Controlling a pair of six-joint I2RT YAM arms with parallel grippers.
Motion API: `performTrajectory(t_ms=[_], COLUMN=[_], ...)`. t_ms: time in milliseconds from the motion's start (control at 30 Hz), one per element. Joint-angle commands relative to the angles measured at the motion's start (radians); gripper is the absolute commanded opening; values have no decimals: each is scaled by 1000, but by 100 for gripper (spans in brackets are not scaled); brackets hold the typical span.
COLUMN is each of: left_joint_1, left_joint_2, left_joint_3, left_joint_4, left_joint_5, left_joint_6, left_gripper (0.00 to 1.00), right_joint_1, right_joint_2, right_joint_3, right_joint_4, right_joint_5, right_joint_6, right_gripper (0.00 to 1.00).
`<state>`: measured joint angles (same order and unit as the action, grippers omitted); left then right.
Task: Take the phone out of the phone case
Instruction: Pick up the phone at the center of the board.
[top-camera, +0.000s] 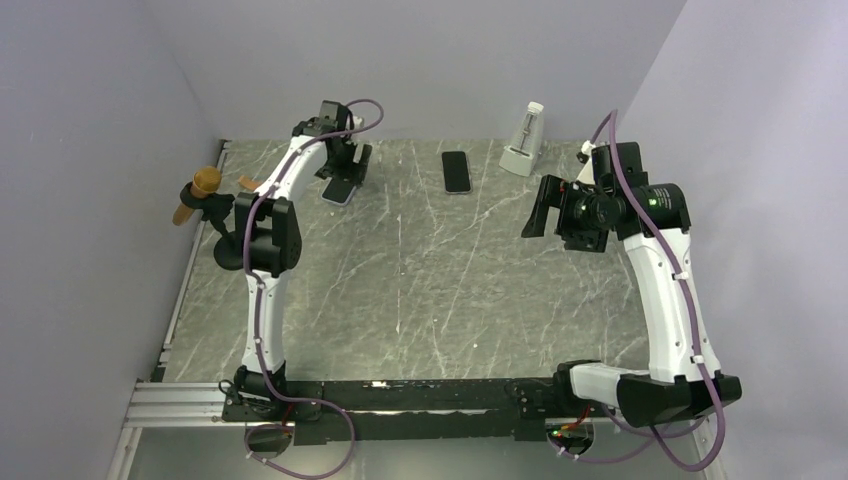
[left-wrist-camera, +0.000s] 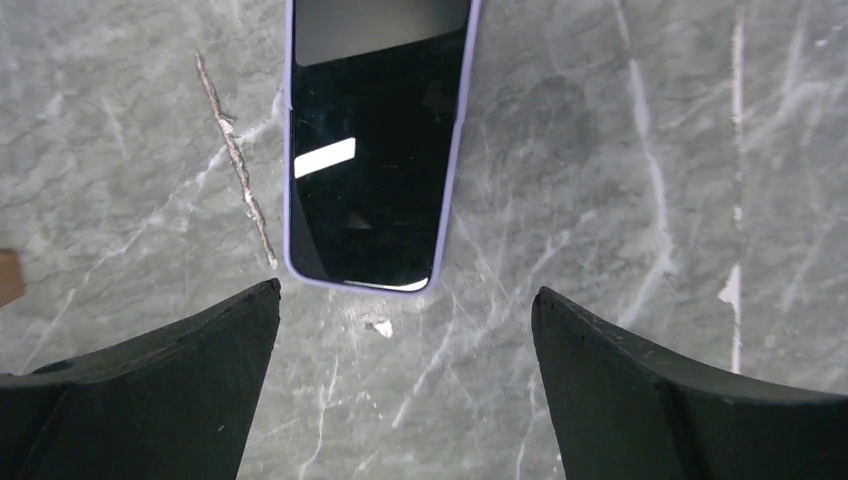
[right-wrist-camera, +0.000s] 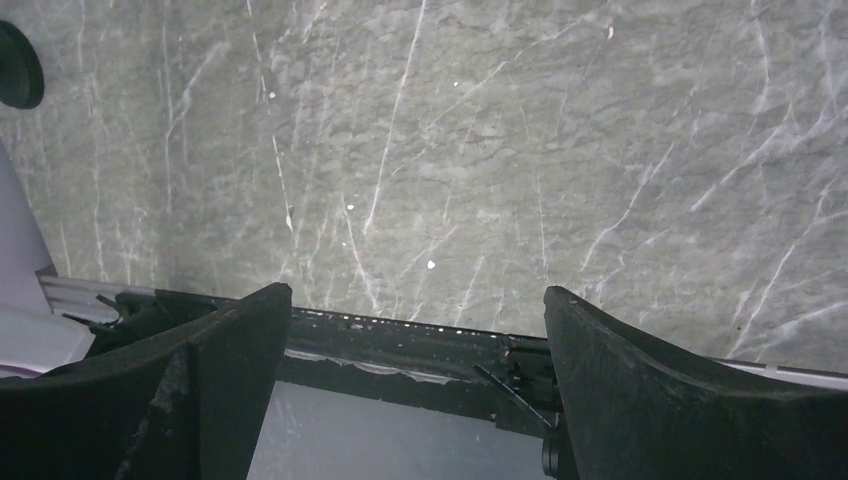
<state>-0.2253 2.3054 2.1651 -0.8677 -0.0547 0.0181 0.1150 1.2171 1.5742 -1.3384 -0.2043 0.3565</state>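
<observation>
The pale lavender phone case (left-wrist-camera: 370, 150) lies flat on the grey marbled table at the back left, also in the top view (top-camera: 340, 191). A glossy black surface fills its rim; I cannot tell whether that is a phone screen. A separate black phone-sized slab (top-camera: 457, 171) lies flat at the back centre. My left gripper (left-wrist-camera: 405, 290) is open and empty, with its fingertips just short of the case's near end; from above it (top-camera: 350, 168) hangs over the case. My right gripper (top-camera: 536, 206) is open and empty, raised above the right side of the table (right-wrist-camera: 418, 290).
A white metronome-shaped object (top-camera: 522, 141) stands at the back right. A brown wooden piece on a black stand (top-camera: 203, 191) sits at the table's left edge, with a small brown tab (top-camera: 247, 182) beside it. Lavender walls close in three sides. A black rail (top-camera: 400, 395) runs along the near edge.
</observation>
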Motion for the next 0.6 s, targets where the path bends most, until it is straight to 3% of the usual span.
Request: performTrajectory(t_ms=[0, 567], left_joint_1=[29, 49], left_joint_2=[40, 157], left_joint_3=[66, 72], left_joint_4=[-9, 25], left_joint_5=[89, 60], left_joint_6=[-11, -57], left_gripper=[99, 99], right_joint_1=[1, -1], right_joint_2=[5, 69], right_joint_3=[61, 78], right_joint_4=[15, 23], right_joint_5=[34, 42], right_joint_6=[-17, -10], right_gripper=[100, 100])
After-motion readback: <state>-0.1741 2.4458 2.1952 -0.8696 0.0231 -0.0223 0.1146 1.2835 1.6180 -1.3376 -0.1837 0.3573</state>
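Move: The phone in its lilac case lies almost beneath my open left hand, about 9 cm below it, its middle some 2 cm ahead and 1 cm to the left. The bare dark phone lies roughly 28 cm to this hand's right and 6 cm ahead; a brown bar is some 24 cm to its left and 1 cm back. From my right hand the cased phone is about 32 cm ahead, 41 cm left and 27 cm below. I lower my left hand almost straight down over the cased phone, about 6 cm, quickly at first and then more slowly, edging just over 1 cm left early on to come better in line with it. My fingers tip a few degrees nearer to vertical and stay wide open, one towards each long side of the case, with no touch to be seen yet. ##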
